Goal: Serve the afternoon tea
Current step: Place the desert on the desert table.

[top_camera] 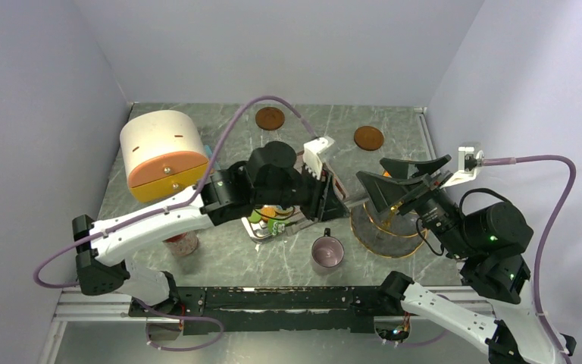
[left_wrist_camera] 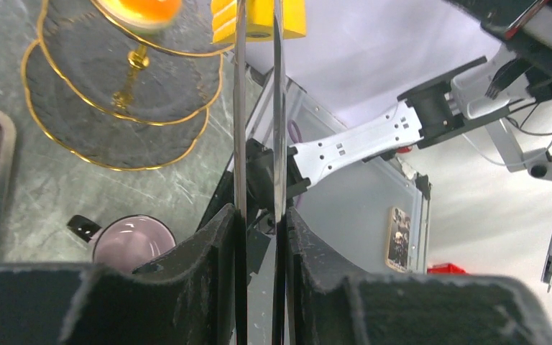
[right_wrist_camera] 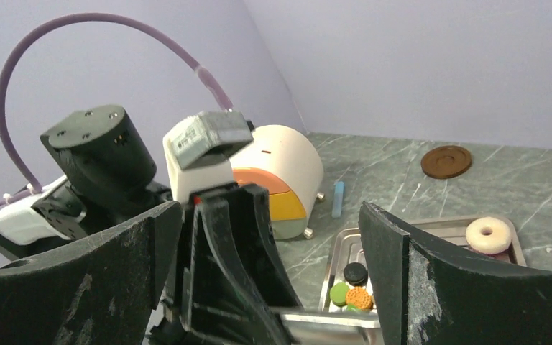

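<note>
My left gripper (top_camera: 324,188) (left_wrist_camera: 259,215) is shut on a pair of metal tongs (left_wrist_camera: 238,108). The tongs' tips pinch a yellow piece (left_wrist_camera: 259,18) beside the top tier of a glass tiered stand (top_camera: 386,231) (left_wrist_camera: 122,97). An orange treat (left_wrist_camera: 147,8) lies on that top tier. My right gripper (top_camera: 394,183) (right_wrist_camera: 271,208) hangs open above the stand, facing the left gripper, with nothing held. On the steel tray (right_wrist_camera: 345,241) lie black (right_wrist_camera: 355,273), green (right_wrist_camera: 339,292) and orange (right_wrist_camera: 359,297) treats and a cream ring (right_wrist_camera: 489,235). The pinkish mug (top_camera: 326,252) (left_wrist_camera: 126,241) stands upright near the front.
A cream box with an orange drawer (top_camera: 163,152) stands at the back left. Two brown coasters (top_camera: 270,117) (top_camera: 368,137) lie near the back wall. A jar (top_camera: 182,243) sits under the left arm. A blue stick (right_wrist_camera: 338,198) lies beside the tray (top_camera: 254,233).
</note>
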`<state>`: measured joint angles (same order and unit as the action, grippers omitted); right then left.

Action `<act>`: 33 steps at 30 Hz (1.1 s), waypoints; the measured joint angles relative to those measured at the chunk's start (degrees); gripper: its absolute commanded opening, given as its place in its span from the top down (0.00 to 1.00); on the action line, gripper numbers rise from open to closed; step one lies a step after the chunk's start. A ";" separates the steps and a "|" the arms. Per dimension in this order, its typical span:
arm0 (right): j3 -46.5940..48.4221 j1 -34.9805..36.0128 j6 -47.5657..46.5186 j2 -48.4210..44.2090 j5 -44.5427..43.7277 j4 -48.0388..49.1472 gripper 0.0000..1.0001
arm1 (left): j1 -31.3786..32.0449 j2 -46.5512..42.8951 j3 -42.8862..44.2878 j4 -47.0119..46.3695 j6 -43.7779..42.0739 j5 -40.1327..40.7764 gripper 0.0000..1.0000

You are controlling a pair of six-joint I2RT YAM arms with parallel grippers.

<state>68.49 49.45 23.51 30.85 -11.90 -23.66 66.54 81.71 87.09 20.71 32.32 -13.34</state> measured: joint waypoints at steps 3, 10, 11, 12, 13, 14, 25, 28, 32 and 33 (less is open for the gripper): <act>0.22 0.00 0.28 -0.04 0.13 0.02 0.03 | 2.64 2.05 0.74 0.11 -0.11 1.07 0.75; 0.94 0.00 0.50 -0.26 0.13 0.07 0.03 | 5.92 5.51 2.51 0.04 -0.13 3.43 0.74; 0.94 0.00 0.50 -0.35 0.09 0.09 0.03 | 6.10 5.79 2.56 0.02 -0.15 3.93 0.74; 0.94 0.00 0.50 -0.48 0.02 0.07 0.03 | 6.19 6.19 2.69 0.07 -0.17 4.48 0.74; 0.94 0.00 0.50 -0.59 -0.07 0.07 0.03 | 6.32 6.43 2.82 0.07 -0.20 4.74 0.74; 0.94 0.00 0.50 -0.79 -0.15 0.07 0.03 | 6.34 7.04 3.30 0.11 -0.26 5.31 0.74; 0.94 0.00 0.42 -1.86 -1.36 0.02 0.03 | 6.32 11.85 7.96 0.17 -1.73 8.37 0.72; 0.94 0.00 0.22 -1.86 -1.49 0.02 0.03 | 6.34 12.37 8.24 0.17 -2.12 8.83 0.72; 0.92 0.00 -0.04 -1.88 -1.70 0.04 0.03 | 6.32 13.53 9.33 0.63 -2.60 9.35 0.70; 0.92 0.00 -0.15 -1.88 -1.79 0.02 0.03 | 6.32 13.79 9.66 0.76 -2.73 9.46 0.69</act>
<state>69.41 49.45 23.35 28.97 -13.69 -23.64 72.86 95.50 96.75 21.47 29.58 -3.88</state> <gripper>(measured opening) 0.973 0.302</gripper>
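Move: The dessert stand's top plate, where my left hand is taking the yellow dessert in its tongs, lies about 16 cm to its right, 14 cm ahead and some 11 cm below. The orange donut on that plate is about 12 cm right, 15 cm ahead and 10 cm below. The mug stands 6 cm ahead, straight in line sideways, some 32 cm below. From my right hand the top plate is about 11 cm ahead, 13 cm right and 22 cm below. Keeping its grip on the tongs with the yellow dessert pinched at their far end, my left hand travels about 6 cm to the right and sinks some 4 cm towards the stand's top plate, first swinging back nearly 3 cm, then coming forward again and slowing. The wrist barely turns. My empty right hand, still wide open, eases 2 cm right and up. ##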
